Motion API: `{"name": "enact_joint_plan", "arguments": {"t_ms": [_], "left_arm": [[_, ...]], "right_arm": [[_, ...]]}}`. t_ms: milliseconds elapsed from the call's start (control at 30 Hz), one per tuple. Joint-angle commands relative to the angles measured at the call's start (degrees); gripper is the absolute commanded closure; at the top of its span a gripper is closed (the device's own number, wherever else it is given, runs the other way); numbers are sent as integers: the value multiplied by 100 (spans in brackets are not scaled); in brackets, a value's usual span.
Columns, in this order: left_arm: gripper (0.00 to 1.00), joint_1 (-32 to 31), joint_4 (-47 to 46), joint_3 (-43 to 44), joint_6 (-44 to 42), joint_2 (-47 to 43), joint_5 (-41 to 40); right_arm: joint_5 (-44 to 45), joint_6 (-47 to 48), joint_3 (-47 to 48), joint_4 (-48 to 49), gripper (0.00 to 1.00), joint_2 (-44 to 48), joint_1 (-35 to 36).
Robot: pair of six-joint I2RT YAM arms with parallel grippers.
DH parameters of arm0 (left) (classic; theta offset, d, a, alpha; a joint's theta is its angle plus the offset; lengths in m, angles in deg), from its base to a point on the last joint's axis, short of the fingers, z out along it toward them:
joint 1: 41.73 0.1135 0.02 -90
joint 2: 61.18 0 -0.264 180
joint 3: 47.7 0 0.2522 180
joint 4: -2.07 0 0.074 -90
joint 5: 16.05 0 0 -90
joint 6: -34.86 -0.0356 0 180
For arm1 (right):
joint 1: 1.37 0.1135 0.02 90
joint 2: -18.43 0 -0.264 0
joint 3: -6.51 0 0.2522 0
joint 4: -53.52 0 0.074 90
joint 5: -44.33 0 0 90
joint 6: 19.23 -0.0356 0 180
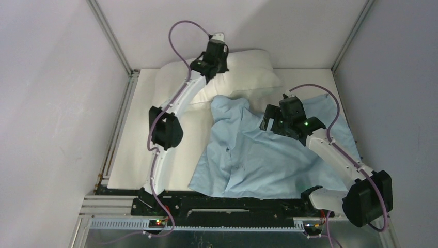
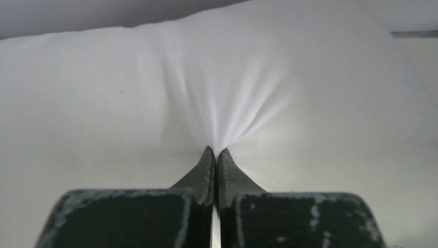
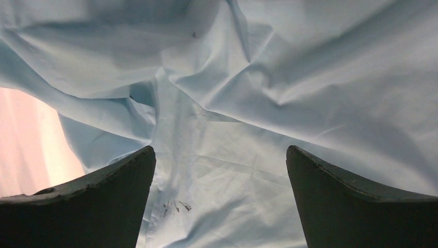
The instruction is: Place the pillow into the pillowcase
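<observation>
The off-white pillow [image 1: 248, 72] lies at the back of the table. My left gripper [image 1: 219, 51] is shut on a pinch of its fabric near the far edge; in the left wrist view the pillow [image 2: 310, 93] puckers into the closed left gripper [image 2: 215, 151]. The light blue pillowcase [image 1: 253, 155] lies crumpled in front of the pillow, its far edge touching it. My right gripper [image 1: 268, 121] hovers over the pillowcase's upper middle, open and empty; the right wrist view shows the pillowcase [image 3: 289, 77] beyond the spread right gripper [image 3: 221, 155].
The white table surface [image 1: 139, 150] shows at left. Grey walls enclose the table, with metal frame posts [image 1: 111, 36] at the back corners. The arms' base rail [image 1: 227, 206] runs along the near edge.
</observation>
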Motion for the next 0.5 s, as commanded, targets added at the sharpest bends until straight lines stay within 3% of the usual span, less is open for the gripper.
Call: {"name": "enact_joint_plan", "arguments": {"t_ms": [0,100,267,367,467], "left_arm": [[100,279,-181,-82,-145,-884,289],[97,29,-251,-40,-310,-919,388],[21,-435,-443,-37,-491,-676,24],[2,-634,-666,-92,-567,-509,-610],[0,-665,-912,-9,-555,-164,-716]], "right_arm": [[34,-20,-49,276,0,-64,29],[121,-21,-125,305,0,53,17],[199,-38,-142,243,0,224,-25],[234,-27,-146,185,0,345,-16],[261,-20,-141,118,1,388,5]]}}
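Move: Pinched in the left fingers is the top of the pillow, its middle about 3 cm back of this hand, 2 cm to its left and 9 cm below; the pillow's right end is some 21 cm to the right and 5 cm back. The pillowcase spreads nearer the base, its middle about 28 cm back, 20 cm right and 18 cm below. From the right hand, the pillow's middle lies roughly 17 cm ahead, 20 cm left and 7 cm below. Tugging the pinched pillow about 3 cm to the left while rising, the left hand then opens its fingers wide, lets go and swings back right about 8 cm, over the pillow towards its right end. It keeps climbing, some 5 cm in all, and draws back a few centimetres towards the base as the fingers tip slightly up. ##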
